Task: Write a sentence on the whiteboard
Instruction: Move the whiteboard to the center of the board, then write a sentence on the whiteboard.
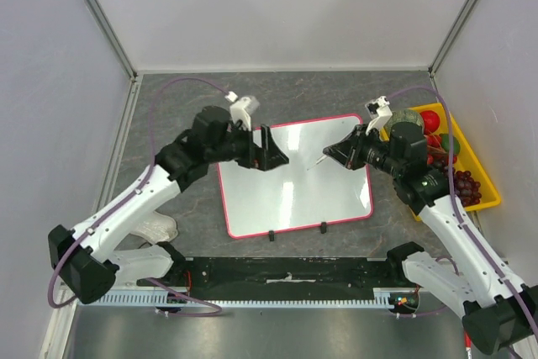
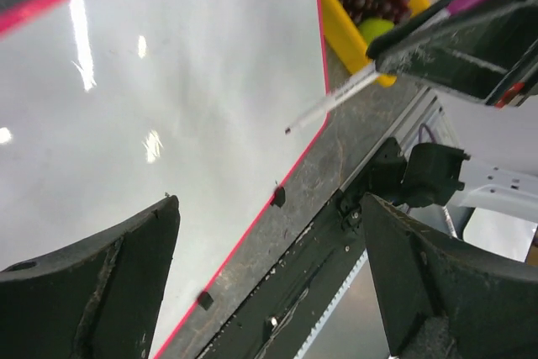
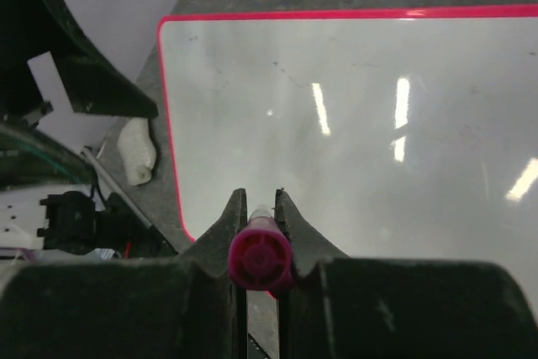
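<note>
The whiteboard lies flat mid-table, white with a pink-red rim, and also shows in the wrist views. The sentence is not in view; the board's face shows only light glare. My right gripper is shut on a magenta marker, whose thin pale tip points down-left over the board's middle. Whether the tip touches the board I cannot tell. My left gripper hangs open over the board's upper left part, holding nothing.
A yellow bin of fruit stands to the right of the board. A white cloth lies left of it. Two black clips sit on the board's near edge, ahead of the black rail.
</note>
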Available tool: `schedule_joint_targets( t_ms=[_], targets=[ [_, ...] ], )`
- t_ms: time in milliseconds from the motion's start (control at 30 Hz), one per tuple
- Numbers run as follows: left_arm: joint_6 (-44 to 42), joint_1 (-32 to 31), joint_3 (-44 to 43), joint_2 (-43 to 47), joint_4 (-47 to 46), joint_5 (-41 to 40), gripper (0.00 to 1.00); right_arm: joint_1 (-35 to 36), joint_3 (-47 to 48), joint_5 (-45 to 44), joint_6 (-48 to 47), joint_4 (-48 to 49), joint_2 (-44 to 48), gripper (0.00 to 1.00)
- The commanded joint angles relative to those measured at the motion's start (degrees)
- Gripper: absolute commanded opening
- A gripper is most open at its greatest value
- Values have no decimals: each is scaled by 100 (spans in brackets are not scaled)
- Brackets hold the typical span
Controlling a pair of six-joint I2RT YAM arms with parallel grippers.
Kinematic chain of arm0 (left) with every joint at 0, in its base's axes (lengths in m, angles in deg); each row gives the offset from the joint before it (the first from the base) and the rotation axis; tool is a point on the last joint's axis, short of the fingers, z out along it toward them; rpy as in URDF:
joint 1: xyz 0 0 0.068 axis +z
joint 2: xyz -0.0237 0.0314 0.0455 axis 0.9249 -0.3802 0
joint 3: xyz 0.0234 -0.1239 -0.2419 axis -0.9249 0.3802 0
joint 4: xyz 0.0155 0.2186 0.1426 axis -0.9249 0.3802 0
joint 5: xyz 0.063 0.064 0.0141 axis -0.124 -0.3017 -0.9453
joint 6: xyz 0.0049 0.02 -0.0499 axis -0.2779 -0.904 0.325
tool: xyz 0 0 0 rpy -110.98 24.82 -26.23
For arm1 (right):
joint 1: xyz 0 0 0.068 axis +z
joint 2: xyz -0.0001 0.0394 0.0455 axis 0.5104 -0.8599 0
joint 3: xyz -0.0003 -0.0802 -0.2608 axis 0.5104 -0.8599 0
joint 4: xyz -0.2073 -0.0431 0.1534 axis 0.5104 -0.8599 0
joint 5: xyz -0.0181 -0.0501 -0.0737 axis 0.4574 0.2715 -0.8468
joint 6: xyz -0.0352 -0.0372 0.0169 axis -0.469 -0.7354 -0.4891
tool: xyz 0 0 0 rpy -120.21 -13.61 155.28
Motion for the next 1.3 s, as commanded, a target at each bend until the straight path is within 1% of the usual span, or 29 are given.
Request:
schedule_joint_targets(
  t_ms=[0, 67, 133, 300, 533, 667, 800, 900, 1067, 1133, 1200, 1267],
  targets=[
    [-633, 946, -298, 400, -196, 1582, 94, -1, 73, 1090, 442, 1172, -218, 0],
    [-677, 1219, -359, 365, -328, 2233, 93, 7, 2, 1434, 749, 1743, -358, 0],
    [-695, 1317, -403, 286, -478, 2752, 93, -1, -24, 1671, 1013, 2175, -534, 0],
    [-616, 1317, -421, 58, -987, 3448, 92, 25, 63, 1866, 1330, 2703, -895, 0],
    [-546, 1317, -483, -417, -1427, 3581, 89, 78, 116, 2041, 1734, 3292, -1211, 0],
    [-581, 1299, -561, -715, -1533, 3624, 86, 87, 116, 2085, 1866, 3459, -1282, 0],
    [-589, 1212, -676, -979, -1594, 3721, 80, 95, 160, 2138, 1946, 3591, -1387, 0],
    [-563, 1159, -711, -1120, -1673, 3809, 70, 104, 186, 2147, 1963, 3636, -1466, 0],
    [-528, 1132, -676, -1208, -1762, 3950, 41, 104, 187, 2147, 2042, 3715, -1511, 0],
    [-519, 1132, -650, -1226, -1762, 4029, 34, 95, 178, 2112, 2069, 3732, -1511, 0],
    [-502, 1124, -641, -1252, -1762, 4099, 23, 104, 178, 2094, 2112, 3776, -1519, 0],
    [-493, 1132, -615, -1244, -1762, 4161, 7, 113, 187, 2094, 2156, 3811, -1528, 0]
  ],
)
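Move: The marker, held in the right fingers, has its middle about 12 cm to the right of the open left hand, roughly level ahead and in height. From the right hand, the left gripper lies some 13 cm to the left, about level. The whiteboard's middle lies around 23 cm below both hands, roughly 5 cm right of the left hand and 8 cm left of the right hand, level ahead for each. Right hand brings marker 7 cm left and up; left rises, comes back right and pinches its white end. ##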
